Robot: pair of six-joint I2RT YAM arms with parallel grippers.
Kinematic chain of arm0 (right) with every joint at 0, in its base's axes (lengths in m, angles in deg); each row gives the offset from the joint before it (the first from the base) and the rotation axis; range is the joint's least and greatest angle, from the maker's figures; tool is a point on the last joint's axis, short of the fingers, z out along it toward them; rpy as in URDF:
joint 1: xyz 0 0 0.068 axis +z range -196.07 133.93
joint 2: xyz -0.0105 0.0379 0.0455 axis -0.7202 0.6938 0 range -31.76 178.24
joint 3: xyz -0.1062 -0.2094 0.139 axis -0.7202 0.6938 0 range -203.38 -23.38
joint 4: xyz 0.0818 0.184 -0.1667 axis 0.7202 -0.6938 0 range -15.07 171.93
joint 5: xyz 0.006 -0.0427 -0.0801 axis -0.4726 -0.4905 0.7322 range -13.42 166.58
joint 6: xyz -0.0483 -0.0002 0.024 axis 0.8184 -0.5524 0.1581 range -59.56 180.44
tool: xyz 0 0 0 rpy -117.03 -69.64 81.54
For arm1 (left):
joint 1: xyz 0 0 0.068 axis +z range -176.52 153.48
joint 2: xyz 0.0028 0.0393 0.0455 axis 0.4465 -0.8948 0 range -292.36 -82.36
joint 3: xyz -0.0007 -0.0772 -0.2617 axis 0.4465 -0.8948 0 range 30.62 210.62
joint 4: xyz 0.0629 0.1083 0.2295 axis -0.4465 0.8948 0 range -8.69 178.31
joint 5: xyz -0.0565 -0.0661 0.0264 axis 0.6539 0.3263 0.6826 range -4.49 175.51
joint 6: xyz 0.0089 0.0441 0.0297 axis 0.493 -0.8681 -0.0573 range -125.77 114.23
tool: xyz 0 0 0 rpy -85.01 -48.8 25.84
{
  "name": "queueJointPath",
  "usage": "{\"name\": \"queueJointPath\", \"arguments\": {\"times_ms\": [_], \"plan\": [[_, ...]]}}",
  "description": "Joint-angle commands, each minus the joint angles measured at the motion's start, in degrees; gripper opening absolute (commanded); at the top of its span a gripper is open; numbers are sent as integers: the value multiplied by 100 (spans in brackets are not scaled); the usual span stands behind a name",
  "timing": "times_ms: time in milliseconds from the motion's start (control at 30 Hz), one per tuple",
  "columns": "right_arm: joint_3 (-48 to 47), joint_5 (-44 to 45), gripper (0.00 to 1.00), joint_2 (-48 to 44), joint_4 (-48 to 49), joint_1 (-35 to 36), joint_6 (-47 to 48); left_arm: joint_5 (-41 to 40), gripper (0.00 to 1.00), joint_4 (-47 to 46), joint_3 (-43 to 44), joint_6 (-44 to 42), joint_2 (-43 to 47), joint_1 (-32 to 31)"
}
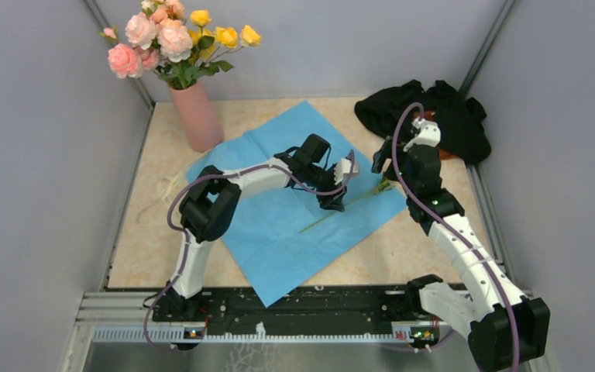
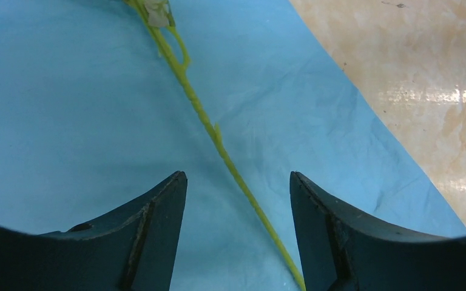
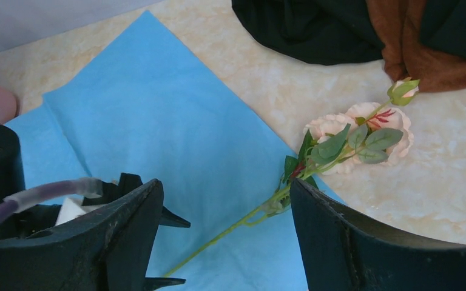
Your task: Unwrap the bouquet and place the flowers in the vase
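Note:
The flowers (image 1: 172, 37), pink, peach and yellow, stand in the salmon-pink vase (image 1: 197, 118) at the back left. The bouquet's blue wrapping paper (image 1: 294, 221) lies spread flat. A single pale pink rose (image 3: 346, 130) with a small bud lies across the paper's right edge. Its thin green stem (image 2: 218, 136) rests on the paper. My left gripper (image 2: 238, 182) is open low over the paper, with the stem running between its jaws untouched. My right gripper (image 3: 224, 188) is open above the stem's leafy end, and the left gripper's fingertips (image 3: 170, 218) show beside it.
A black and brown cloth heap (image 1: 434, 116) lies at the back right, close behind the right wrist. A cream ribbon (image 1: 164, 194) lies on the beige tabletop (image 1: 155, 248) left of the paper. Grey walls enclose the table on three sides.

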Motion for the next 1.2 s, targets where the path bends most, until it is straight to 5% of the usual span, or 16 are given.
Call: {"name": "queueJointPath", "arguments": {"times_ms": [0,733,867,1000,1167], "plan": [[125,98,76,-158,152,-56,100,-229,70,-144,295,-10,-377,-198],[252,155,75,-361,163,-209,398,-621,54,213,1553,74,-1448,-486],[260,144,75,-359,194,-221,405,-656,38,185,1586,122,-1510,-486],[286,114,75,-347,219,-237,409,-677,0,86,1561,118,-1457,-482],[296,73,75,-321,233,-245,409,-638,0,6,1528,104,-1300,-484]]}}
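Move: The last flower lies on the blue paper, slanting out to the right; the stem spot the left hand will grip is some 6 cm to its right, 2 cm ahead and 4 cm below. From that hand the leaves are about 12 cm right and 5 cm ahead, and the peach blossoms roughly 22 cm right and 11 cm ahead, both some 3 cm lower. From the right hand the same stem spot lies about 9 cm left, 2 cm back and 20 cm below. The left fingers end up pinching the green stem just short of its leaves: open, the hand slides about 5 cm right along the stem towards the leaves, dipping, rising slightly and dipping again to finish 4 cm lower, then stays there while the fingers shut completely. The open right hand eases barely 2 cm to the right. ##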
